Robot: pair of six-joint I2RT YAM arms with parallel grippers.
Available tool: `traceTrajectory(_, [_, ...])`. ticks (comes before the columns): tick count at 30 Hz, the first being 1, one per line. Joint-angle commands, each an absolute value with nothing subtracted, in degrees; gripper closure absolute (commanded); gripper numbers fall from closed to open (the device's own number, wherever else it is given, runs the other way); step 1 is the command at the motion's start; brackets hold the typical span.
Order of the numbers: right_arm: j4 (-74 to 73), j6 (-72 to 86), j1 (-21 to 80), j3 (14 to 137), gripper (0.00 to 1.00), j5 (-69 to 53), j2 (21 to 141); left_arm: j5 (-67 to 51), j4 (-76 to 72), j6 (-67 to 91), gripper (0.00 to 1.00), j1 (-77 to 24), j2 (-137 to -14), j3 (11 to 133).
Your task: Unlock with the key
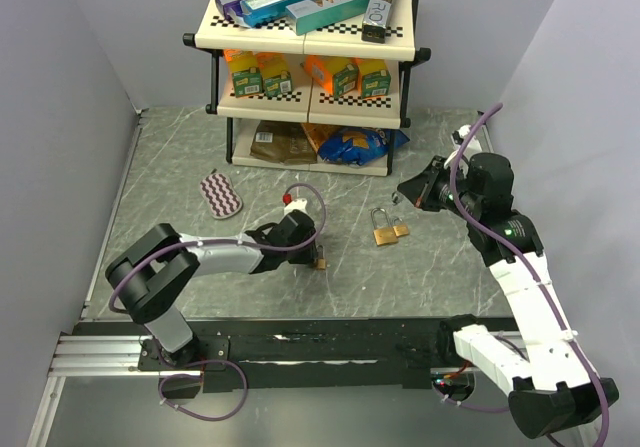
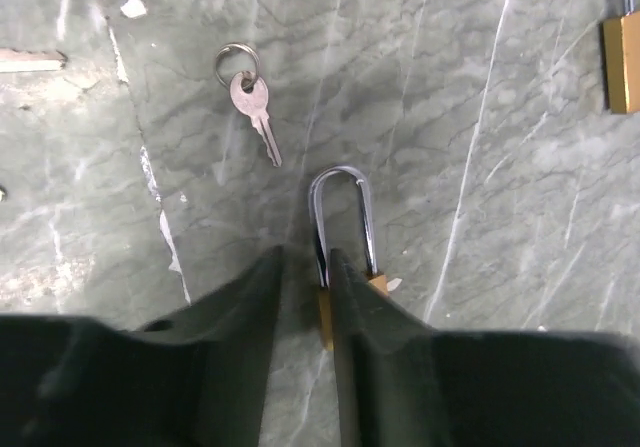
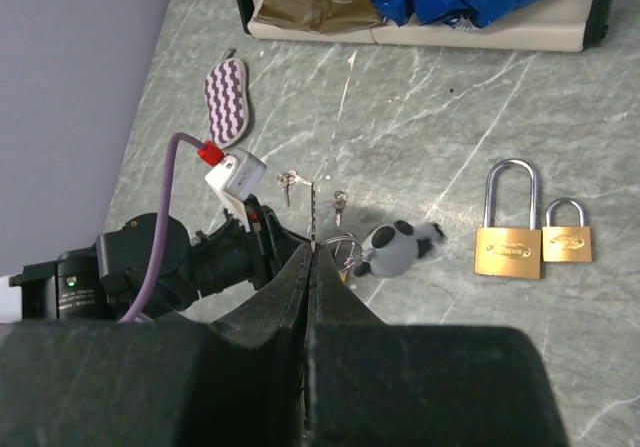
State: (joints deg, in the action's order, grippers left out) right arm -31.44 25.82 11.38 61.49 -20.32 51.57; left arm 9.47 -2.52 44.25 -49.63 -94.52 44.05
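Note:
My right gripper (image 3: 314, 250) is shut on a key (image 3: 314, 212) that sticks up edge-on from its tips. The key's wire rings and a grey panda charm (image 3: 400, 247) hang from it. In the top view this gripper (image 1: 405, 189) hovers right of centre. My left gripper (image 2: 305, 267) is low on the table over a brass padlock (image 2: 341, 202). Its jaws stand narrowly apart. The right finger (image 2: 375, 347) covers most of the lock's body, and the steel shackle pokes out ahead. A loose key on a ring (image 2: 255, 107) lies just beyond it.
Two more brass padlocks, large (image 3: 510, 237) and small (image 3: 567, 242), lie side by side mid-table (image 1: 385, 229). Small loose keys (image 3: 288, 182) lie near the left arm. A striped pouch (image 1: 220, 195) and a stocked shelf unit (image 1: 310, 67) stand behind.

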Motion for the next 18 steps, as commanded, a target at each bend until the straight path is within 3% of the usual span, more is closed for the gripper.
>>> traceTrajectory(1, [-28.65, 25.14, 11.78, 62.40, 1.00, -21.27, 51.07, 12.58, 14.51, 41.24, 0.61, -48.95, -95.20, 41.84])
traceTrajectory(3, [-28.57, 25.22, 11.78, 61.97, 1.00, -21.09, 50.63, 11.34, 13.62, 40.61, 0.50, -49.13, -93.44, 41.84])
traceTrajectory(9, [-28.65, 25.31, 11.78, 60.47, 1.00, -20.83, 49.22, 10.55, 18.36, 41.48, 0.36, -49.22, -91.76, 45.26])
traceTrajectory(18, [-28.13, 25.22, 11.95, 59.15, 1.00, -21.18, 48.78, 8.09, 27.33, 42.45, 0.32, -51.41, -98.08, 57.29])
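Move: The small padlock lies flat under the left hand's right fingertip, its middle about 2 cm right, level fore and aft and 1 cm below the hand point. The key on its ring is some 6 cm ahead and 2 cm left, the other key 7 cm ahead and 10 cm left, the large padlock 8 cm ahead and 16 cm right. From the right hand the small padlock is roughly 19 cm left, 3 cm back and 30 cm below. The left hand's right fingertip comes off the small padlock's body as the fingers spread from about a quarter to two-thirds open. The hand rises slightly, slides about 2 cm left and then also 2 cm back, away from the padlock, while the wrist rolls some 10 degrees, left side up, and tips a little more downward. ##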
